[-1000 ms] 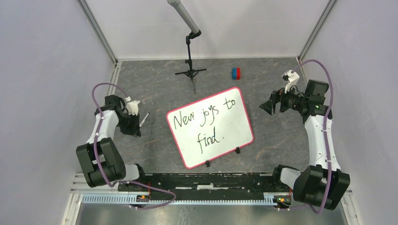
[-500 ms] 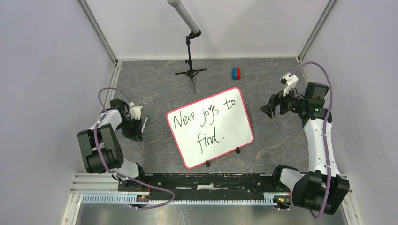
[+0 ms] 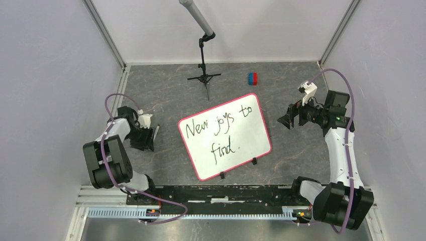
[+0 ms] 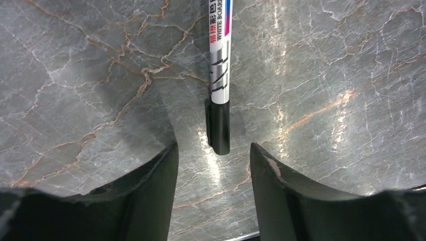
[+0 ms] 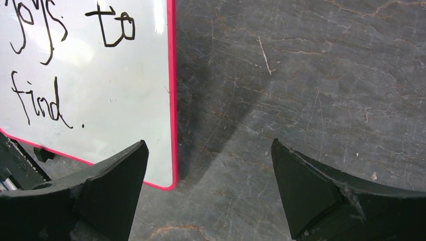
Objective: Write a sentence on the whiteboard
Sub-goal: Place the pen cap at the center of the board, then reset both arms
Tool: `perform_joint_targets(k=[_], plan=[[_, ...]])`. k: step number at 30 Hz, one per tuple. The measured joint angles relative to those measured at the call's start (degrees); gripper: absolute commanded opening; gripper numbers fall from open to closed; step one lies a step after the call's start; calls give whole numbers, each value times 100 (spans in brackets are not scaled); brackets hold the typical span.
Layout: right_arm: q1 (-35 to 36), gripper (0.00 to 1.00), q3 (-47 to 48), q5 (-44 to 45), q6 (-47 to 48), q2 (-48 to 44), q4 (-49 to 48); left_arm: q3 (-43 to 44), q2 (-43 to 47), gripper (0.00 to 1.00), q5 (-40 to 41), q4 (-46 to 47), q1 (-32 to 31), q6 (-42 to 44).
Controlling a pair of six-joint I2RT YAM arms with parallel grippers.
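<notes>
The whiteboard point(image 3: 251, 133) lies flat mid-table, pink-rimmed and turned at an angle. The sentence point(image 3: 216, 131) on it reads "New joys to find." in black. A white marker point(image 3: 156, 131) with a black cap lies on the table to the left of the board. My left gripper point(image 3: 149, 140) stands open just at its cap end. In the left wrist view the marker point(image 4: 220, 75) has its cap end between the fingertips of the left gripper point(image 4: 213, 148), touching neither. My right gripper point(image 3: 289, 115) hangs open to the right of the board. The right wrist view shows the whiteboard point(image 5: 130, 110) corner beside the open right gripper point(image 5: 208, 143).
A black tripod stand point(image 3: 203, 75) with a grey tube stands at the back centre. A red and blue block point(image 3: 252, 78) lies at the back right. Two black clips point(image 3: 222, 175) sit on the board's near edge. Walls close in both sides.
My left gripper's jaws have spread apart and let go of the marker, which now lies on the table. The right arm has hardly moved.
</notes>
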State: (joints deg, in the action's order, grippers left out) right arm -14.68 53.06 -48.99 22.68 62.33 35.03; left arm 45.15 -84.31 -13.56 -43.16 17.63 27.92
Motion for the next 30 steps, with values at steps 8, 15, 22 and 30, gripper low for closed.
perform_joint_targets(k=[8, 15, 22, 30], plan=[[0, 98, 302, 68, 326, 221, 398, 693, 369, 100, -61, -767, 4, 175], [-109, 98, 1263, 236, 531, 804, 538, 2879, 306, 100, -479, -1567, 4, 92], [-734, 98, 2100, 354, 621, 1491, 476, 3974, 136, 100, -643, -1624, 4, -632], [-1375, 98, 2111, 660, 1062, 1912, 542, 3294, 354, 100, -643, -1478, 4, -1108]])
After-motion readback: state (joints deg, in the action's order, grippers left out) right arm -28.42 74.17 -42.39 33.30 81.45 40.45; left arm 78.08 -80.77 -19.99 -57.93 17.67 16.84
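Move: Barely 1 cm below the left hand lies the marker with its black cap between the parted fingertips; its middle is about 6 cm ahead and 2 cm to the right. The whiteboard's middle is about 6 cm ahead of that hand and 38 cm to its right. From the right hand, some 19 cm up, the whiteboard's middle is level and 29 cm left, the marker about 66 cm left and 2 cm back, the red-blue block about 30 cm ahead and 14 cm left. Rising off the capped marker, the left hand spreads its fingers from half to fully open and climbs about 20 cm while going some 11 cm forward, fingertips swinging forward roughly 25 degrees, then eases slightly back and down. The empty, open right hand withdraws from the whiteboard, first forward and up, then mainly right, with a slight clockwise turn. ##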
